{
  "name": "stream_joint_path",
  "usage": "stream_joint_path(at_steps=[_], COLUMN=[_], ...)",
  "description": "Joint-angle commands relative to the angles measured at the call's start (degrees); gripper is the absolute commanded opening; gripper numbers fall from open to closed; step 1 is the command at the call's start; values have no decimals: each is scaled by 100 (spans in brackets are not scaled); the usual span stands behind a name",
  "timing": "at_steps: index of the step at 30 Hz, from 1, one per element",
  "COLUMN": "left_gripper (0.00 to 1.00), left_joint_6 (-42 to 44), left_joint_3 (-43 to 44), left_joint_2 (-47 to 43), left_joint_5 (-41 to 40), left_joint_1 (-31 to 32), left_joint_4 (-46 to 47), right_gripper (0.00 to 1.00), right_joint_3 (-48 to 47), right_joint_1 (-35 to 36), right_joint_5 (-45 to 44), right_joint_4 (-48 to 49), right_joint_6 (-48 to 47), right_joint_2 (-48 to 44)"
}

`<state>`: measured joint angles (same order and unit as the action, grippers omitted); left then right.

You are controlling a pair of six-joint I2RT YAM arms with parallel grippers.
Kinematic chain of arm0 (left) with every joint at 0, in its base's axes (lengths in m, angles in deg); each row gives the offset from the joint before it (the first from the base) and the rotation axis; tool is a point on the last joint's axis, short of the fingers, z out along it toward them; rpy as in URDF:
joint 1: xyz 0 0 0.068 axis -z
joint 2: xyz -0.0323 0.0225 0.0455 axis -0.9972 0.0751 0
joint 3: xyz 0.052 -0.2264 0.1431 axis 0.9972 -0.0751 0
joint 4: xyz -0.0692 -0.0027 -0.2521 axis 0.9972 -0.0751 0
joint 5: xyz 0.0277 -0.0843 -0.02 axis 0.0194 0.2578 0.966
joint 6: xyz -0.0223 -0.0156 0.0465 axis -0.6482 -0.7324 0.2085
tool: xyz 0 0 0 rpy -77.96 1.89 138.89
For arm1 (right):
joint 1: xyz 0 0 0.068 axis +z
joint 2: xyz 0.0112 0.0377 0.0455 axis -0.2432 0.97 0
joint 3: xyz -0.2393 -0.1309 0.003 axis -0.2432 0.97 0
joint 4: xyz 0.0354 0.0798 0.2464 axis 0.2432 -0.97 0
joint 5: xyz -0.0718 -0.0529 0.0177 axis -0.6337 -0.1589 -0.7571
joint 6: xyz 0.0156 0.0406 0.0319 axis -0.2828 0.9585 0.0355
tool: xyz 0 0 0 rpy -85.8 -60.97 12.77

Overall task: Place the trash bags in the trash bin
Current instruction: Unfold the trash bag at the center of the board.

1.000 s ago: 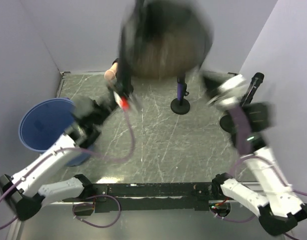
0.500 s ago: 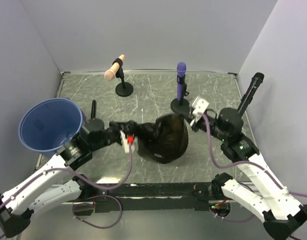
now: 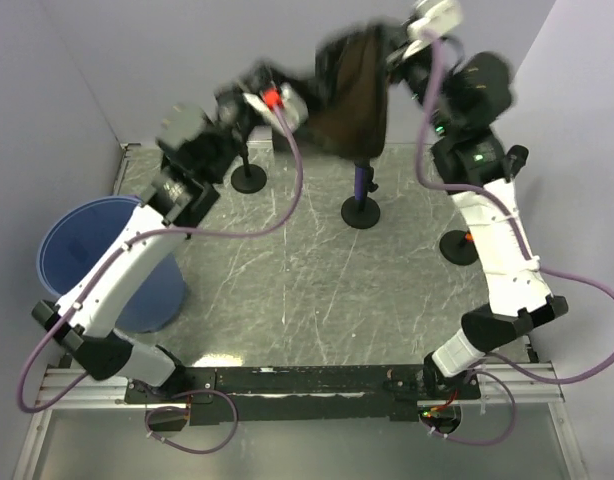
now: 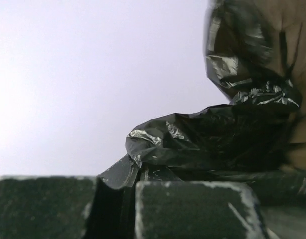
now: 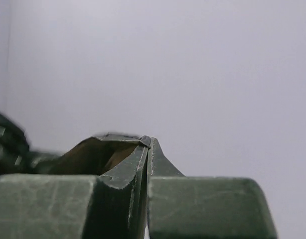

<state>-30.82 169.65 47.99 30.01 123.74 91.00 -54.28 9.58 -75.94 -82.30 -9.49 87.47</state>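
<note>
A black trash bag (image 3: 352, 95) hangs stretched between my two raised grippers, high above the table. My left gripper (image 3: 302, 100) is shut on its left edge and my right gripper (image 3: 395, 55) is shut on its right edge. In the left wrist view the crinkled black trash bag (image 4: 218, 144) runs down into the shut left gripper (image 4: 130, 196). In the right wrist view a folded edge of the trash bag (image 5: 100, 154) is pinched in the shut right gripper (image 5: 145, 164). The blue trash bin (image 3: 92, 255) stands on the table at the left, beside the left arm.
A black microphone stand base (image 3: 250, 178) sits at the back of the table and a purple microphone on a stand (image 3: 362, 205) is near the middle. Another black stand (image 3: 457, 245) is at the right. Grey walls close in three sides.
Half a second ago the bag hung low over the table between both grippers. Both arms have swung it up high. A second ago it was also high and blurred.
</note>
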Motion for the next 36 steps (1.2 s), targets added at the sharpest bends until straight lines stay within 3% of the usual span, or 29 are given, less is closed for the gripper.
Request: stream_joint_path(at_steps=[1, 3, 6, 7, 8, 10, 12, 13, 14, 16, 18, 21, 25, 26, 28, 30, 33, 36], left_gripper=[1, 1, 1, 1, 1, 1, 1, 1, 1, 1, 1, 1, 3, 13, 62, 88, 99, 99], left_joint_6=[614, 703, 100, -260, -507, -12, 481, 571, 510, 597, 834, 336, -297, -403, -614, -991, -1632, -2449], left_joint_3=[1521, 1401, -290, -1219, -2194, -4119, -5441, -5813, -6043, -6352, -6144, -5424, -4684, -4587, -4464, -4201, -3184, -1856], left_joint_2=[285, 260, -388, -765, -1100, -1785, -2960, -3610, -4330, -5239, -5357, -4805, -4224, -4206, -4232, -4276, -3987, -3548], left_joint_5=[104, 289, 299, 334, 569, 1141, 1580, 1895, 2099, 2354, 2478, 2233, 1987, 1952, 1942, 1942, 1838, 1303], left_joint_1=[37, 45, 72, 72, 37, 159, 422, 476, 476, 502, 511, 511, 520, 511, 511, 520, 511, 503], left_joint_4=[1915, 2364, 2726, 2378, 1183, -656, -2022, -2350, -2275, -1906, -2010, -2290, -2573, -2547, -2529, -2573, -3204, -4117], right_gripper=[0, 0, 0, 0, 0, 0, 0, 0, 0, 0, 0, 0, 0, 0, 0, 0, 0, 0], right_joint_3=[-1210, -501, 2175, 3324, 4283, 6174, 7259, 7516, 7719, 7782, 7407, 6536, 6350, 6315, 6166, 5973, 5578, 5182], right_joint_1=[16, 59, 226, 244, 262, 279, 288, 288, 297, 332, 437, 455, 447, 455, 420, 385, 332, 210], right_joint_5=[460, 838, 866, 770, 691, 637, 1197, 1505, 1673, 1946, 2087, 2105, 1939, 1843, 1719, 1544, 1184, 893], right_joint_4=[1570, 2081, 2215, 2006, 1447, -89, -1269, -1588, -1652, -1513, -1686, -2004, -1593, -1496, -1442, -1346, -1223, -1091], right_joint_6=[-588, -815, -1132, -1116, -1002, -660, -553, -509, -318, -184, -193, 114, 501, 597, 730, 818, 871, 880], right_joint_2=[-215, -635, -1618, -1979, -2252, -2719, -3577, -4113, -4919, -5662, -5596, -5008, -4813, -4769, -4611, -4497, -4216, -3961])
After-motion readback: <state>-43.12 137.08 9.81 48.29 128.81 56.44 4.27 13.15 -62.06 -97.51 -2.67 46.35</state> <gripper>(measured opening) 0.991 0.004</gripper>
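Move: The black bag hangs between the hands, its rim already pinched in both: its middle is about 8 cm right of the left hand and 12 below, and 8 cm left of the right hand and 18 below. The board's centre lies some 9 cm back and 55 down from the left hand, 7 to its right; from the right hand, 9 back, 11 left, 62 down. Purple microphone: level ahead, 21 cm right of the left hand, 3 right of the right. Both hands keep their pinch on the bag's rim and flick it, rising another 12-15 cm, then whipping down some 55 cm over the board and drawing back about 18 cm, fingers tipping down, before rebounding nearly 20 cm upward and slowing. There the left fingers open wide and release the rim; the right stays shut and eases slightly forward. ##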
